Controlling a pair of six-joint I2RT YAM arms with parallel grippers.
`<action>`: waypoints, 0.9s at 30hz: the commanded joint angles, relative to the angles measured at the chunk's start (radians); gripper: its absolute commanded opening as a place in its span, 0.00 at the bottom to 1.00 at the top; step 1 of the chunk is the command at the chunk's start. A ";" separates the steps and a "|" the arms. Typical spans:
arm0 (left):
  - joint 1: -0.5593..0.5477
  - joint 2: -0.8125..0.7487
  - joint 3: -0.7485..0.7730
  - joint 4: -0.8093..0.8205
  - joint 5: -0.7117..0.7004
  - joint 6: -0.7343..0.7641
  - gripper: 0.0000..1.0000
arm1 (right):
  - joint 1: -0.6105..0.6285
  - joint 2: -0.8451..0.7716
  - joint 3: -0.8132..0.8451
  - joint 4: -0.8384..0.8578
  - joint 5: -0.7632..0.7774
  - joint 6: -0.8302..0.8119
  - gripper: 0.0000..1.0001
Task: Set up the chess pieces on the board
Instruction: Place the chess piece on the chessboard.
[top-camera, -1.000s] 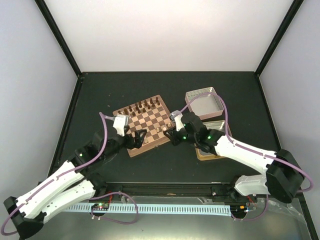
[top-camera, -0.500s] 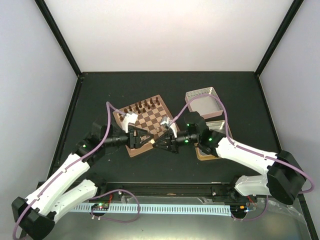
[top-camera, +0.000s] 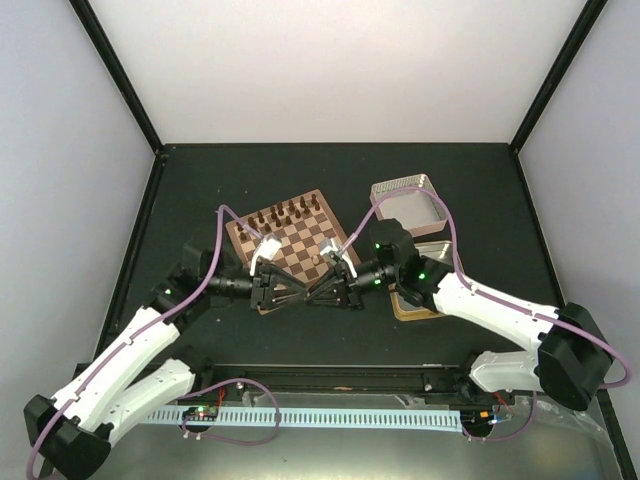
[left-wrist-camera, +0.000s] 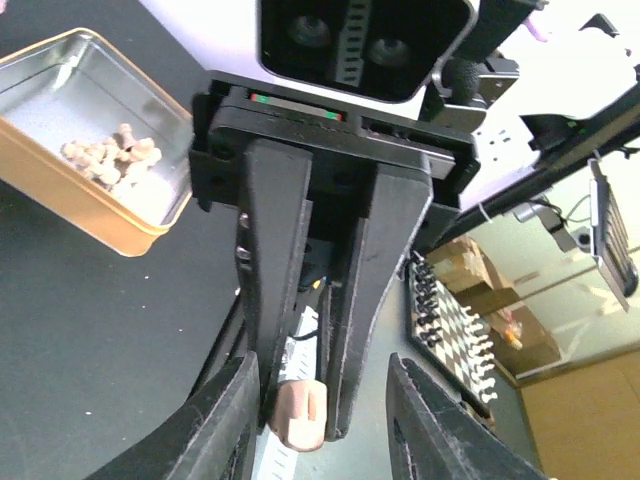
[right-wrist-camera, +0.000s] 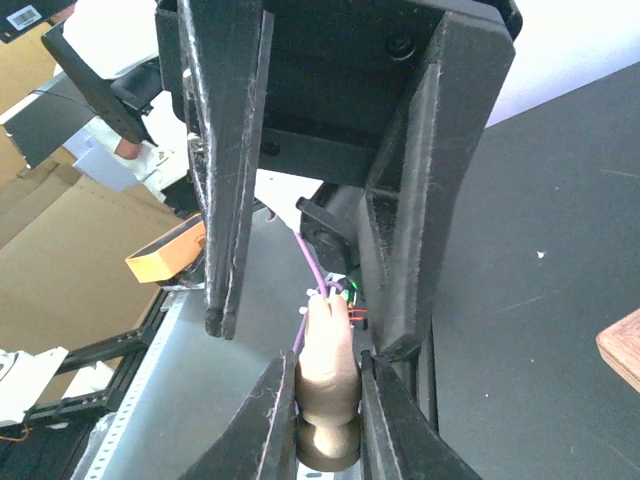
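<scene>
A pale chess piece (right-wrist-camera: 328, 385) is pinched between the fingers of my right gripper (right-wrist-camera: 328, 360), which is shut on it. It hangs in the air just off the near edge of the board (top-camera: 300, 240). My left gripper (left-wrist-camera: 322, 365) faces the right gripper (top-camera: 313, 290) tip to tip. Its jaws straddle the same piece (left-wrist-camera: 300, 415) and the right fingers, with a clear gap on one side. In the top view the left gripper (top-camera: 297, 290) is level with the right one. Dark pieces (top-camera: 285, 213) line the board's far rows.
A gold tin (left-wrist-camera: 60, 190) holding several loose pale pieces (left-wrist-camera: 110, 155) lies to the right of the board, partly under my right arm (top-camera: 470, 300). Behind it sits a pinkish-silver square lid (top-camera: 407, 205). Dark table surface surrounds the board.
Both grippers have come off the board to meet at its near edge. The left jaws have narrowed from wide open around the piece held by the right gripper.
</scene>
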 joint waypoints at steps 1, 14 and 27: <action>0.007 -0.017 0.013 0.022 0.107 0.026 0.32 | 0.001 -0.015 0.039 -0.008 -0.045 -0.013 0.05; 0.006 0.002 0.022 -0.027 0.067 0.055 0.02 | 0.001 0.018 0.084 -0.101 0.012 -0.038 0.13; 0.006 -0.103 -0.069 -0.247 -0.862 -0.020 0.02 | -0.001 -0.005 -0.005 -0.187 0.628 0.068 0.71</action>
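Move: The light chess piece, gripped by the right fingers, sits between the left hand's open tips, about 1 cm to its right and level with it. From the right hand the piece is about 1 cm left. The board's middle lies roughly 12 cm ahead and 1 cm left of the left hand, 25 cm below; the gold tray is some 6 cm ahead, 26 cm right, equally low. Left fingers pinch the piece, right ones let go, then both hands head about 5 cm forward and down. ##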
